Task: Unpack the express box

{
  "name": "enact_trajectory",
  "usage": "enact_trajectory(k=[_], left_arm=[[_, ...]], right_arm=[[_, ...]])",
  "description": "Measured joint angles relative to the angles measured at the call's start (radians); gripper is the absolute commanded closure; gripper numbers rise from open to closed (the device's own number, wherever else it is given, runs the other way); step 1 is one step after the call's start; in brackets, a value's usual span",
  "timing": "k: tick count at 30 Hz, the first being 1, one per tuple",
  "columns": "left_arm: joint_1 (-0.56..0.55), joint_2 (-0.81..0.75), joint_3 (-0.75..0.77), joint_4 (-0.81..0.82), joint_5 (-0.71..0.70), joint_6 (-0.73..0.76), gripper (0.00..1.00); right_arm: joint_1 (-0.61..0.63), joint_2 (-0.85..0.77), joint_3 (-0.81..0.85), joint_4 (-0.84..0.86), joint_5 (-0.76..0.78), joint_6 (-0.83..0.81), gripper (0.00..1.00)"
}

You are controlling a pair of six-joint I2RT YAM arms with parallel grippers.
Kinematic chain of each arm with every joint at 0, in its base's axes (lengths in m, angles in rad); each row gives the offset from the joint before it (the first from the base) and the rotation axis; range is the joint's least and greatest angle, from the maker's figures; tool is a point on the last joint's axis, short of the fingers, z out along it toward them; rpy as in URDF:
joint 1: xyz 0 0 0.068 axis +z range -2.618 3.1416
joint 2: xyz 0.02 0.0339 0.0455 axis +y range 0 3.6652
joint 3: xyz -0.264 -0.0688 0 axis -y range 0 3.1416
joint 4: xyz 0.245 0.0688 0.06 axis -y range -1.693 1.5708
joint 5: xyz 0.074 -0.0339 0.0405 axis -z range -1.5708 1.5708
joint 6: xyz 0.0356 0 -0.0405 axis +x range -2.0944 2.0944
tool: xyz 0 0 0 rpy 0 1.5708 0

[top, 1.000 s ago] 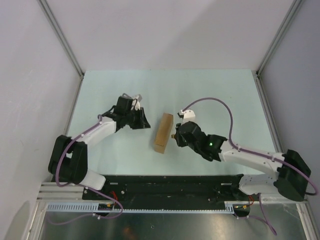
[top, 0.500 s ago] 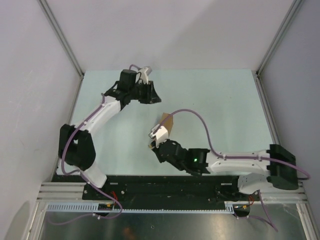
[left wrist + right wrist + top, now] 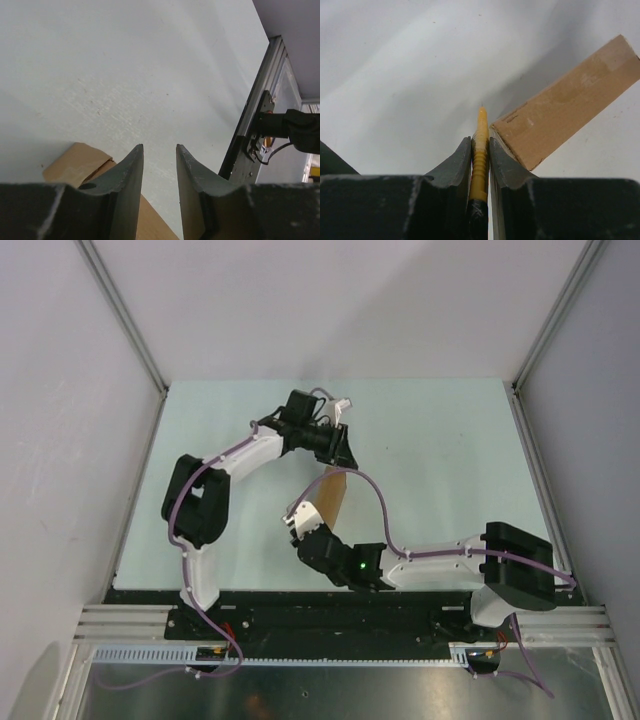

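The express box (image 3: pixel 333 496), a small oblong brown carton, lies slanted in the middle of the table. My left gripper (image 3: pixel 343 453) hovers at its far end, open, with nothing between its fingers. The left wrist view has that gripper (image 3: pixel 158 148) over bare table, with the box (image 3: pixel 75 160) low on the left behind the left finger. At the box's near end, my right gripper (image 3: pixel 303 529) is shut on a yellow utility knife (image 3: pixel 481 127). In the right wrist view this gripper (image 3: pixel 480 141) has the knife tip beside the corner of the box (image 3: pixel 570 102).
The pale green table (image 3: pixel 440 440) is walled by white panels with aluminium posts (image 3: pixel 120 310) at the far corners. A black rail (image 3: pixel 330 605) with the arm bases runs along the near edge. The table's metal edge rail (image 3: pixel 250 135) shows in the left wrist view.
My left arm swung right from the far left to the box's far end and its jaws widened. My right arm carried the knife leftward round to the box's near end.
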Motion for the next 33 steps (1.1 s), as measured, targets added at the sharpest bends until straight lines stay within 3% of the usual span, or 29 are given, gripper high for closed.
enact_trajectory(k=[14, 24, 33], left_arm=[[-0.030, -0.013, -0.082, 0.001, -0.119, 0.099, 0.64], [-0.030, -0.047, -0.124, -0.024, -0.192, 0.125, 0.64], [-0.030, -0.055, -0.153, -0.080, -0.200, 0.137, 0.64]], right_arm=[[0.006, -0.013, 0.008, -0.187, 0.065, 0.153, 1.00], [0.006, -0.145, -0.003, -0.354, 0.115, 0.303, 1.00], [-0.074, -0.269, -0.107, -0.469, 0.137, 0.433, 1.00]])
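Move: The box lies lengthwise away from the robot between the two hands. From the right hand, which already holds the yellow cutter, its middle is about 8 cm ahead, 7 cm to the right and 8 cm down, with the near end only some 2 cm ahead and 6 cm to the right. From the empty left hand, up near the far end, the box's middle is roughly 6 cm back, 4 cm to the left and 9 cm down. The left hand comes down about 6 cm onto the far part of the box, sliding back a little and then some 4 cm left, rolling about 15 degrees with its fingers staying partly open, until its fingertips rest on the edge of the box. The right hand keeps its grip on the cutter and travels about 12 cm right, first easing down a little and then rising, while it turns some 20 degrees clockwise to bring the blade end to the taped edge by the box's right-hand end. ##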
